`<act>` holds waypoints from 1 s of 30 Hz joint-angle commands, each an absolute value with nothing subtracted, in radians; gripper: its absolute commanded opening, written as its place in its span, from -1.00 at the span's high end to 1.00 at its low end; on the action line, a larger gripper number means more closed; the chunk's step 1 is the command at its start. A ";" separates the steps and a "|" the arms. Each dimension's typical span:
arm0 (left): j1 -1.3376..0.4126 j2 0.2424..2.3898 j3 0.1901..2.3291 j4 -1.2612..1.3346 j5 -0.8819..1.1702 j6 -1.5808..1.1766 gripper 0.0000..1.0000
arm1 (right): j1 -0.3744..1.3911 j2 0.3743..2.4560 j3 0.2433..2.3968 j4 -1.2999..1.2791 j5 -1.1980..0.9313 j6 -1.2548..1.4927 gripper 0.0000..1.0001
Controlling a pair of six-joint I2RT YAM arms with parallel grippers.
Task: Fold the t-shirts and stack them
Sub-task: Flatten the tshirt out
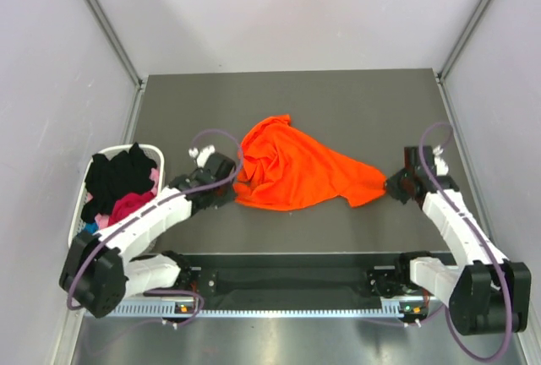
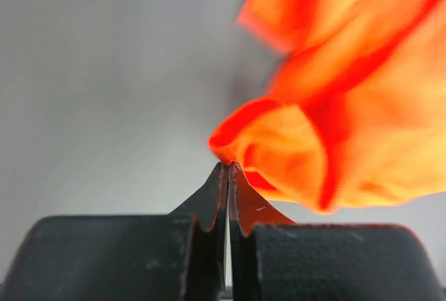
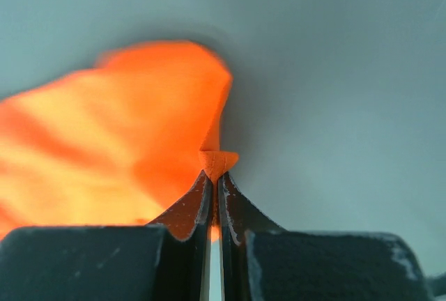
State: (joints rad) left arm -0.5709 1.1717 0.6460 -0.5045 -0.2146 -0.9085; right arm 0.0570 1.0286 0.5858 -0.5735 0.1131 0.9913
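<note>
A bright orange t-shirt (image 1: 292, 166) lies crumpled on the dark table, stretched from left to right. My left gripper (image 1: 234, 181) is at its left edge. In the left wrist view the jaws (image 2: 228, 166) are shut, with a fold of the orange cloth (image 2: 334, 127) caught at their tips. My right gripper (image 1: 390, 184) is at the shirt's pointed right corner. Its jaws (image 3: 218, 173) are shut on a small nub of orange cloth (image 3: 118, 155). More t-shirts, black (image 1: 118, 175) and magenta (image 1: 131, 206), are heaped in a basket on the left.
The white basket (image 1: 127, 147) stands at the table's left edge, beside my left arm. A bit of blue cloth (image 1: 90, 228) shows at its near end. Pale walls close in the table (image 1: 338, 103) at the back and on both sides.
</note>
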 commanded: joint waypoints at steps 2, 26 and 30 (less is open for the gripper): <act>-0.569 1.028 0.940 -0.676 -0.366 -0.822 1.00 | 0.066 0.931 0.927 -0.727 0.178 0.878 1.00; -0.569 0.922 1.430 -0.793 -0.268 -0.732 1.00 | 0.066 0.713 1.352 -0.764 0.015 0.689 1.00; -0.558 1.105 1.425 -0.687 -0.339 -0.669 1.00 | 0.066 0.869 1.315 -0.527 0.046 0.631 1.00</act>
State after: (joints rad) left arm -0.5694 0.9791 1.4204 -0.8345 -0.2581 -0.7429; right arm 0.0582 0.7696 1.3125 -0.7845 0.0475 0.7113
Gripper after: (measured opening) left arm 0.011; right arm 0.015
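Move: I already have the t-shirt pinched at both ends just above the table. Its middle lies some 16 cm to the right of my left hand and 4 cm ahead, and about 24 cm to the left of my right hand and 3 cm ahead, a few centimetres below both. Its bunched far end is roughly 17 cm ahead of my left hand and 10 cm to its right. The clothes basket stands about 29 cm to my left hand's left and 3 cm back. I whip both hands up together about 40 cm from the table, keeping the pinches shut while my fingers tip from steeply down towards level, and draw the right hand back some 10 cm near the top. Then I turn both over into a descent, sinking 8 to 10 cm while swinging forward again, the right further than the left, fingers dipping back down. ##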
